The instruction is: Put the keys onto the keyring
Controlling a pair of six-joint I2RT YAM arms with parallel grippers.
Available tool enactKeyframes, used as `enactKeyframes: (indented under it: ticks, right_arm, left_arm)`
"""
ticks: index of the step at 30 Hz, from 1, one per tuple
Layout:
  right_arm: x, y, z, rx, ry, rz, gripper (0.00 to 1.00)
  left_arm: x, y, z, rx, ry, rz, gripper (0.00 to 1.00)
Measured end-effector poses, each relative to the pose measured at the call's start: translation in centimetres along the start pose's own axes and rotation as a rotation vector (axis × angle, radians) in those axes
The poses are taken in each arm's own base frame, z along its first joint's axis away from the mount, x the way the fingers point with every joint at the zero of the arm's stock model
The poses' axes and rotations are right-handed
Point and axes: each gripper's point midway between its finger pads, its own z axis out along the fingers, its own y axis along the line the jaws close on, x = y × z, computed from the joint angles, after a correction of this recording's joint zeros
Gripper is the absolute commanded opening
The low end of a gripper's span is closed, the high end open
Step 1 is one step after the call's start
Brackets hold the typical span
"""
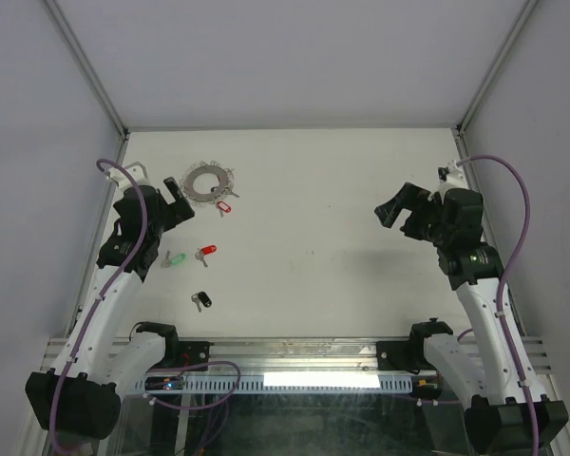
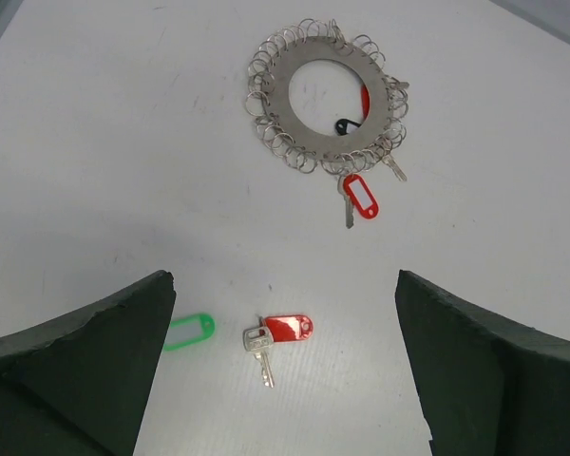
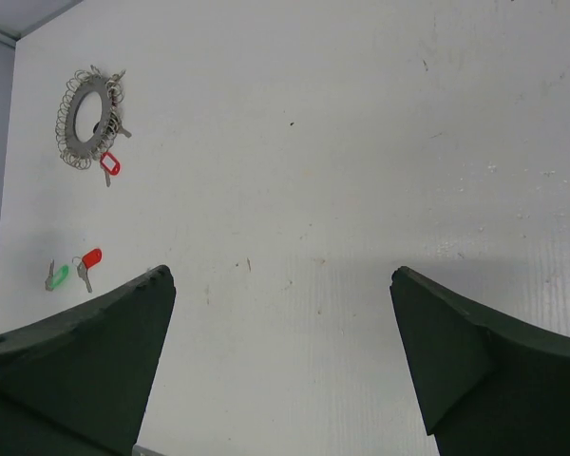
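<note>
The keyring (image 1: pixel 209 182) lies flat at the far left; it also shows in the left wrist view (image 2: pixel 323 92) and the right wrist view (image 3: pixel 88 118). A red-tagged key (image 2: pixel 359 197) hangs at its rim and a black tag (image 2: pixel 346 124) lies in its hole. A loose red-tagged key (image 1: pixel 206 251) (image 2: pixel 275 332), a green-tagged key (image 1: pixel 175 258) (image 2: pixel 190 332) and a black-tagged key (image 1: pixel 201 300) lie on the table nearer me. My left gripper (image 1: pixel 179 198) (image 2: pixel 285 275) is open and empty just left of the keyring, above the table. My right gripper (image 1: pixel 391 211) (image 3: pixel 280 274) is open and empty at the right.
The white table (image 1: pixel 323 237) is enclosed by grey walls with metal corner posts (image 1: pixel 85 66). An aluminium rail (image 1: pixel 294 351) with cables runs along the near edge between the arm bases.
</note>
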Motion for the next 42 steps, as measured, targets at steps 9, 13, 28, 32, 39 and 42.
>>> enactKeyframes:
  ticks: [9,13,28,32,39,42]
  right_arm:
    - [-0.6,-0.3,-0.1,0.020,-0.025,-0.001,1.00]
    - [-0.5,-0.3,0.0,0.019,-0.016,0.002,1.00]
    - [1.4,0.6,0.3,-0.056,0.052,0.030,0.99]
    - [3.0,0.5,0.7,-0.071,0.097,0.053,0.99]
    - [4.5,0.8,1.0,-0.116,0.141,0.063,0.99]
    - [4.4,1.1,0.9,-0.138,0.143,0.061,0.99]
  left_arm:
    - [-0.8,0.3,-0.1,-0.016,-0.023,0.045,0.99]
    - [-1.9,-0.8,0.6,0.012,-0.019,0.091,0.99]
    - [-0.7,-6.4,9.2,0.157,0.206,0.274,0.99]
    - [1.1,-7.1,12.2,0.168,0.302,0.313,0.99]
    - [4.4,-7.8,16.5,0.180,0.445,0.340,0.99]
    - [5.8,-8.2,18.0,0.193,0.491,0.353,0.99]
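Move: The keyring, a flat metal disc edged with small wire loops, lies about 18 cm ahead of my left hand and a centimetre or so to its right, some 19 cm below. The red tag hanging at its near right edge is about 10 cm ahead and 6 right of that hand; the loose red tag is 4 cm back and 2 right, the green tag 6 back and 7 left. From my right hand, the keyring is about 21 cm ahead and 49 left. I reach my open left hand forward about 16 cm and a bit to the right towards the near right rim of the keyring, first rising slightly, then sinking fast to about 10 cm lower. On the way I tip the fingers down some 25 degrees and turn them clockwise about as much. My right hand, also open and empty, drifts a few centimetres left and down and slightly back over bare table. ##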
